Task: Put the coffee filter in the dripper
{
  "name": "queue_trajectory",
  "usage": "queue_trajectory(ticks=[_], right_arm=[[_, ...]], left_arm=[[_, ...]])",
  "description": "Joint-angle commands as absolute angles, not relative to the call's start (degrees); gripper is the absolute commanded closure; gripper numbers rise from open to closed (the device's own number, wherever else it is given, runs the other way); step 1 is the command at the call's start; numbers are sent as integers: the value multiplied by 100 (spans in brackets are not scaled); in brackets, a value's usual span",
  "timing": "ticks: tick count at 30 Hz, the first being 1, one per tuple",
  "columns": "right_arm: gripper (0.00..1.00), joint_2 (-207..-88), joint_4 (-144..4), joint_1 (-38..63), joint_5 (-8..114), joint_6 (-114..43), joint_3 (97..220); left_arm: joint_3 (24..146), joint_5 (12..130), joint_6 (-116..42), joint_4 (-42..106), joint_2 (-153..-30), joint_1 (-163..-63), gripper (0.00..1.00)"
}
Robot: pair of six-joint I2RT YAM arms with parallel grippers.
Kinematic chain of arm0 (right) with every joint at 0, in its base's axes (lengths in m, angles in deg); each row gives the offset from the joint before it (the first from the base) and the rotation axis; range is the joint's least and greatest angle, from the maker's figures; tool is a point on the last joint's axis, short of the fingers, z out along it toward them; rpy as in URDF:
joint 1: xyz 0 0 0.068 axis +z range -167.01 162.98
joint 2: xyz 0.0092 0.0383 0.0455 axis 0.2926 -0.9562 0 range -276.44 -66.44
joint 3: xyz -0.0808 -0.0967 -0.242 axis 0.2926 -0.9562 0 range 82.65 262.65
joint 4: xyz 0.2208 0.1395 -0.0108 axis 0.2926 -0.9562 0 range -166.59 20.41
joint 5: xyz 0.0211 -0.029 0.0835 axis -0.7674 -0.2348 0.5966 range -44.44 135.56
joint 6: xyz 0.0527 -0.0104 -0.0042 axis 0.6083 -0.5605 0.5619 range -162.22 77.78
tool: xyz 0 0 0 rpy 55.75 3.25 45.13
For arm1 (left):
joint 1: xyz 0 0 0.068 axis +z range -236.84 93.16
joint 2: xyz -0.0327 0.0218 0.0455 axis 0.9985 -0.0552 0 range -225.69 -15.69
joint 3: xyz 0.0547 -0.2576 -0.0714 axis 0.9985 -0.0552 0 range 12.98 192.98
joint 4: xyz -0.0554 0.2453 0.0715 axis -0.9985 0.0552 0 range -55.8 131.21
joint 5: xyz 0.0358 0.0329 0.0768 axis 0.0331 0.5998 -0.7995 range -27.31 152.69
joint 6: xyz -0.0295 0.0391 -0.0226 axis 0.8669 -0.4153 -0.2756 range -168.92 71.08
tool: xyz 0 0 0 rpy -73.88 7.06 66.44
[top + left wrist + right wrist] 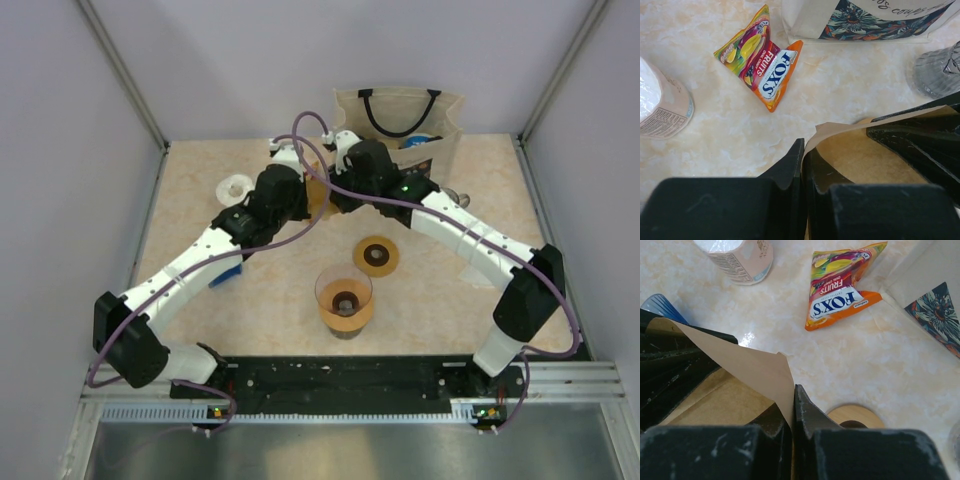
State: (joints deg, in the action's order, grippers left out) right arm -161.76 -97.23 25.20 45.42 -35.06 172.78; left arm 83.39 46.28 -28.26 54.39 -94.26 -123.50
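Note:
A brown paper coffee filter (865, 160) hangs between both grippers above the back middle of the table. My left gripper (802, 150) is shut on one edge of the filter. The opposite edge of the filter (740, 370) is pinched in my right gripper (794, 395), which is also shut. In the top view the two grippers meet around the filter (318, 196), mostly hiding it. The glass dripper (345, 300), with its brown collar, stands upright at the front middle, well apart from both grippers.
A wooden ring (376, 257) lies behind the dripper. A candy packet (762, 60), a white wrapped roll and a cloth tote bag (400, 125) sit at the back. Right of the bag there is a silver foil cup (940, 70); a blue object (228, 272) lies under the left arm.

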Motion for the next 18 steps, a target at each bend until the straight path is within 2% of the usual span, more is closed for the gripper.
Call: queue_trajectory(ticks=[1,4,5,6,7,9,10,13,18], right_arm=[[99,-16136,-9860,2465,4108,-3703,17582],[99,-16127,-9859,2473,4134,-3721,17599],[99,-16127,-9851,2465,4143,-3712,17625],[99,-16136,-9859,2465,4204,-3729,17626],[99,-16118,-9860,2473,4257,-3704,17652],[99,-16074,-9877,2464,4397,-3651,17704],[99,-16031,-9921,2465,4502,-3642,17748],[97,-15908,-10096,2465,4477,-3563,17854],[97,-15530,-10535,2456,4293,-3282,17731]], left_arm=[[8566,4107,-2845,5609,-9418,-12287,92],[8593,4133,-2853,5635,-9418,-12287,91],[8610,4229,-2871,5653,-9409,-12287,84],[8628,4404,-2880,5662,-9400,-12296,76],[8611,4597,-2888,5662,-9339,-12296,59],[8584,5202,-2941,5644,-9181,-12287,32],[8532,5440,-2993,5601,-9033,-12296,22],[8085,6222,-3073,5180,-8349,-12296,1],[7310,7164,-2871,4484,-7091,-12296,1]])
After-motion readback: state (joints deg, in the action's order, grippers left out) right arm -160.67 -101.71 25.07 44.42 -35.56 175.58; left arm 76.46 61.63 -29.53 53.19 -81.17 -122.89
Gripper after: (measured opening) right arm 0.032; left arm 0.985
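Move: The left fingers hold the coffee filter's near edge, its middle about 4 cm to their right, 1 cm back and 2 cm lower; the candy bag lies some 13 cm ahead, 1 cm right and 23 cm below. From the right hand, which pinches the filter's other side, the dripper is about 17 cm back, 1 cm right and 11 cm lower, and the wooden ring lies roughly 1 cm back, 8 cm right and 24 cm below. Open the left gripper wide to let go of the coffee filter, then draw it back about 6 cm and up some 3 cm, away from the filter, picking up speed and turning the wrist roughly 15 degrees clockwise. Keep the right gripper shut on its edge of the filter, easing it up and slightly right by a centimetre or two. ##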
